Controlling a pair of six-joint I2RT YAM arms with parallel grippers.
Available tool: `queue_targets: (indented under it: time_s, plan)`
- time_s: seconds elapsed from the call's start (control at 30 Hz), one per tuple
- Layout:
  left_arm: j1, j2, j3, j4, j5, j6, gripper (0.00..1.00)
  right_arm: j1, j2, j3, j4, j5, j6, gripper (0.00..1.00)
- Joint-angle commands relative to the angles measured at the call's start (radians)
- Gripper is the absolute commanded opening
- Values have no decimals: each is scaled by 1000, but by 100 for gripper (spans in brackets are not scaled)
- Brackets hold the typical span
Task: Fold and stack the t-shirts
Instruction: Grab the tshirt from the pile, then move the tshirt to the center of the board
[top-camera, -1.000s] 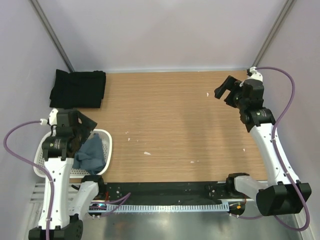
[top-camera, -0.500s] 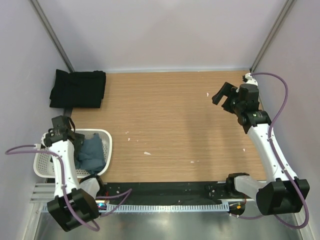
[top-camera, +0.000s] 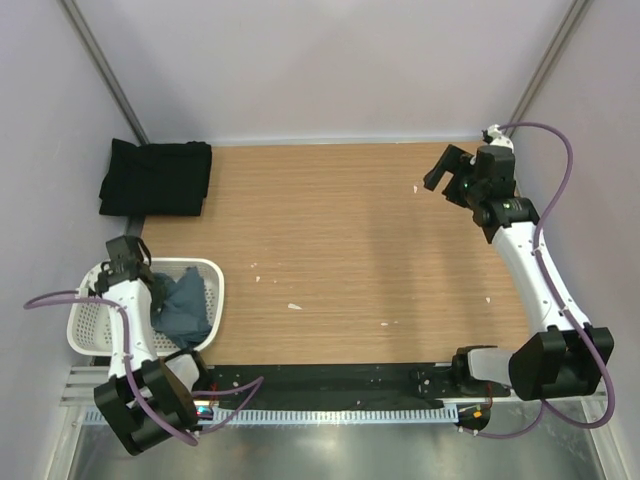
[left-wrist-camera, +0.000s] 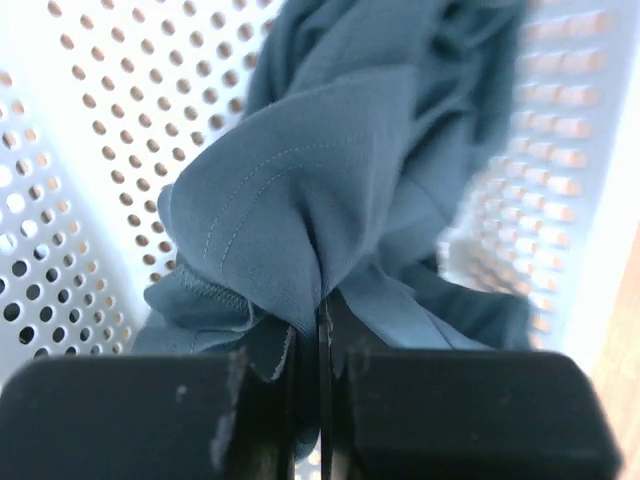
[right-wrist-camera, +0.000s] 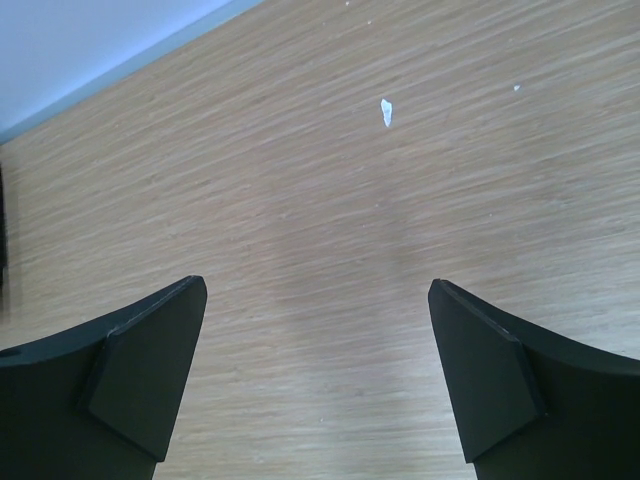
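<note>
A crumpled blue-grey t-shirt (top-camera: 182, 303) lies in the white perforated basket (top-camera: 92, 325) at the near left. In the left wrist view its cloth (left-wrist-camera: 330, 190) bunches up from between the fingers of my left gripper (left-wrist-camera: 322, 345), which is shut on a fold of it. From above, that gripper (top-camera: 150, 283) sits low inside the basket at the shirt's left side. The black t-shirt (top-camera: 155, 177) lies folded at the far left corner of the table. My right gripper (top-camera: 447, 170) hangs open above bare wood at the far right, its fingers (right-wrist-camera: 140, 370) wide apart with nothing between them.
The wooden table (top-camera: 350, 250) carries a few small white flecks (top-camera: 294, 306). One white fleck (right-wrist-camera: 386, 112) lies ahead of the right gripper. Grey walls close in the far side and both sides. A black rail (top-camera: 330, 385) runs along the near edge.
My left arm dropped down into the basket and its gripper closed on the blue-grey t-shirt. My right gripper drifted slightly toward the far edge, still open.
</note>
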Motion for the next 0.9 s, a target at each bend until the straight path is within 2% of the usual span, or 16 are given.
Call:
queue_targets:
  time_s: [0.0, 0.13, 0.17, 0.23, 0.33, 0.37, 0.43, 0.47, 0.53, 0.57, 0.63, 0.67, 0.73, 0.87]
  plan:
    - [8, -50, 124, 43, -19, 92, 0, 0, -13, 65, 25, 58, -27, 100]
    - [8, -84, 371, 43, 60, 221, 0, 0, -12, 71, 54, 61, -27, 100]
    - [5, -81, 470, 52, 108, 243, 0, -1, -4, 82, 55, 59, -25, 100]
    - [-7, -46, 555, 87, 253, 277, 0, 0, 7, 105, 40, 99, -11, 100]
    - [-134, 33, 720, 148, 349, 320, 0, -1, 37, 197, -67, 211, 26, 100]
    - [-261, 57, 760, 158, 329, 356, 0, -1, 47, 250, -99, 237, 39, 100]
    - [-418, 147, 898, 176, 263, 409, 0, 0, 41, 284, -178, 317, 47, 100]
    - [-563, 178, 937, 182, 230, 450, 0, 0, 33, 295, -191, 346, 44, 100]
    - [-691, 283, 1055, 207, 219, 492, 0, -1, -10, 286, -218, 389, 46, 100]
    - [-819, 323, 1095, 211, 176, 513, 0, 0, -28, 274, -222, 435, 47, 100]
    - [-944, 391, 1181, 224, 139, 604, 0, -1, -73, 266, -265, 488, 75, 100]
    - [-1054, 464, 1198, 227, 104, 633, 0, -1, -85, 268, -309, 536, 87, 100]
    - [-1183, 537, 1228, 233, 97, 714, 0, -3, -119, 266, -349, 573, 105, 100]
    - [-1354, 742, 1236, 273, 125, 797, 0, -3, -182, 249, -451, 645, 125, 100]
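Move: The left hand is already shut on the blue-grey t-shirt inside the white basket; the bare middle of the table, where it carries the cloth, lies about 40 cm to its right, some 12 cm farther out and 4 cm lower. The basket's middle is roughly 5 cm back and 1 cm left; the black pile is about 26 cm straight ahead. That table middle lies some 25 cm left of the right hand, 9 cm back and 20 cm below. Up and forward first, fast, the left hand hauls the pinched t-shirt out of the basket, then sweeps it about 40 cm right over the open table, sinking some 7 cm at the end; the wrist turns clockwise roughly 100 degrees and tips the fingers outward, grip kept. The empty, open right hand draws right, up and back, turning clockwise. ##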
